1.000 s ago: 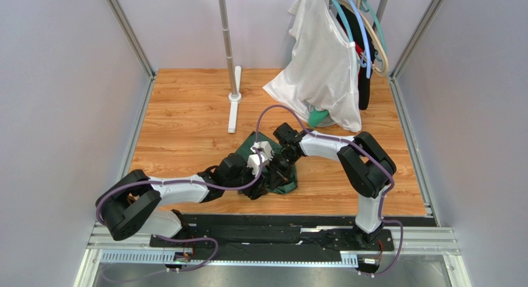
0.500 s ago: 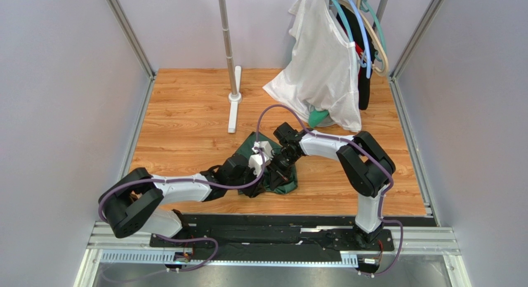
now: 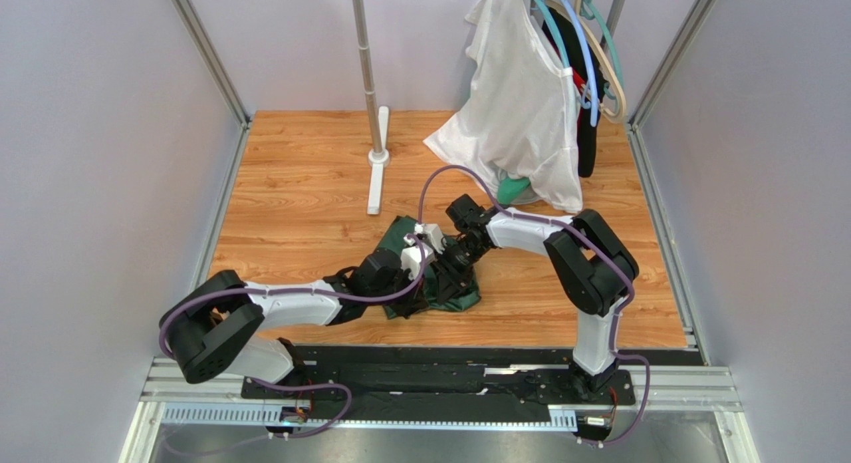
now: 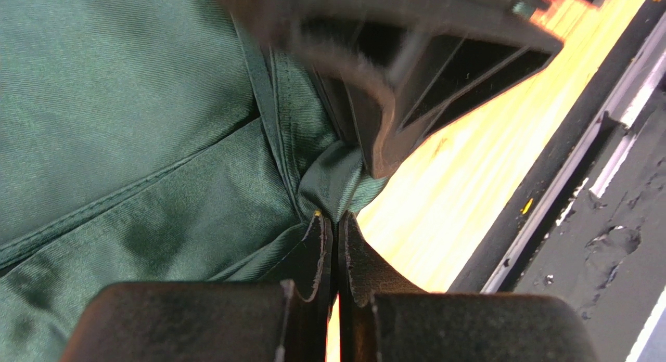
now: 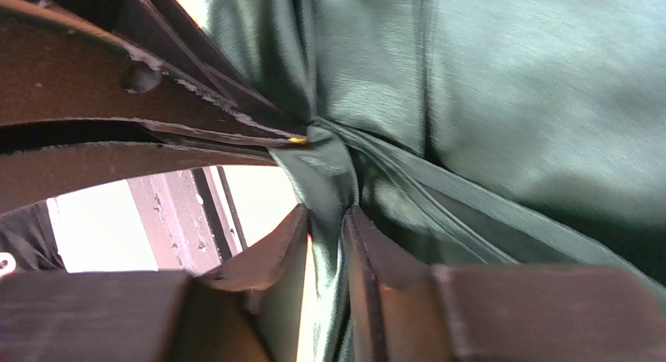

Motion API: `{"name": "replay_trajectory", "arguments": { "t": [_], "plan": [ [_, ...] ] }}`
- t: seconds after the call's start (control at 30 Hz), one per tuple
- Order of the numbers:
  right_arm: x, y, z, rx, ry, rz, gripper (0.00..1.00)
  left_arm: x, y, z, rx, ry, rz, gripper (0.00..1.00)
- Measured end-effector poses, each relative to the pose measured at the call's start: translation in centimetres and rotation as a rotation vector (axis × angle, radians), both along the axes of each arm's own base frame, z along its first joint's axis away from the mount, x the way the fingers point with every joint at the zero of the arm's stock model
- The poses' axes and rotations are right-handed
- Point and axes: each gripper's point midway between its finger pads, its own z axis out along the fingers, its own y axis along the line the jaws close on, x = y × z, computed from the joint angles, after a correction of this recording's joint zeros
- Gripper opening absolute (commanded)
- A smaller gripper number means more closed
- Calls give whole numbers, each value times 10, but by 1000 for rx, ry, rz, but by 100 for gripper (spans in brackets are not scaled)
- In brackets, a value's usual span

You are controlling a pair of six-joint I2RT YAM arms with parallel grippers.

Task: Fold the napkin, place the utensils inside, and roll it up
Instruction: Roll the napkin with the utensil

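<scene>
The dark green napkin (image 3: 457,297) lies bunched on the wooden table, under both wrists. In the left wrist view it (image 4: 141,104) fills the left side, and my left gripper (image 4: 336,221) is shut on a gathered fold at its edge. My right gripper (image 5: 328,221) sits a finger's length from that pinch. Its jaws are slightly apart around the same twisted fold (image 5: 324,175), with light showing between one pad and the cloth. From above, the left gripper (image 3: 431,271) and right gripper (image 3: 451,268) meet tip to tip over the napkin. The utensils are out of view.
A white garment (image 3: 524,104) on hangers drapes onto the back right of the table, with a brighter green garment (image 3: 511,191) under it. A rack pole (image 3: 368,74) and its white foot (image 3: 377,184) stand behind the napkin. A black rail (image 3: 449,358) runs along the front edge.
My left gripper has closed onto the napkin's fold. The right gripper's jaws have eased apart around the cloth. Both arms have hardly shifted.
</scene>
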Motion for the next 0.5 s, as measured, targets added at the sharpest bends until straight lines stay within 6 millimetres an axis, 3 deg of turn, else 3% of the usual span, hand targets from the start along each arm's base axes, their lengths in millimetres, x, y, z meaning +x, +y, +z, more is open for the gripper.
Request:
{"name": "replay_trajectory", "arguments": {
  "t": [0.1, 0.13, 0.3, 0.5],
  "plan": [
    [9, -6, 2, 0, 3, -37, 46, 0, -4, -1, -15, 21, 6, 0],
    [13, -8, 4, 3, 1, -56, 58, 0, -6, -2, -19, 28, 7, 0],
    [42, -26, 26, 62, -64, -186, 60, 0, -12, -2, -43, 57, 18, 0],
    [75, -70, 52, 158, -185, -431, 60, 3, -7, -2, -68, 87, 41, 0]
  ]
}}
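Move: Both grippers are at the napkin's near edge. From the right gripper, the napkin's loose right end lies about 7 cm to its right and 1 cm back, with the napkin's middle some 6 cm ahead and 3 cm left. The left gripper's tips are roughly 5 cm left and 1 cm back of it. From the left gripper, the napkin's middle is about 7 cm ahead and 3 cm right. The napkin lies barely 1 cm below either hand point. Keep opening the right fingers to let go of the napkin's rolled near edge, then pull the right gripper clear, forward and to the right by about 10 cm and rising some 5 cm, turning the wrist about 25 degrees clockwise. Hold the left gripper shut on its pinch of the rolled edge, nearly in place. ##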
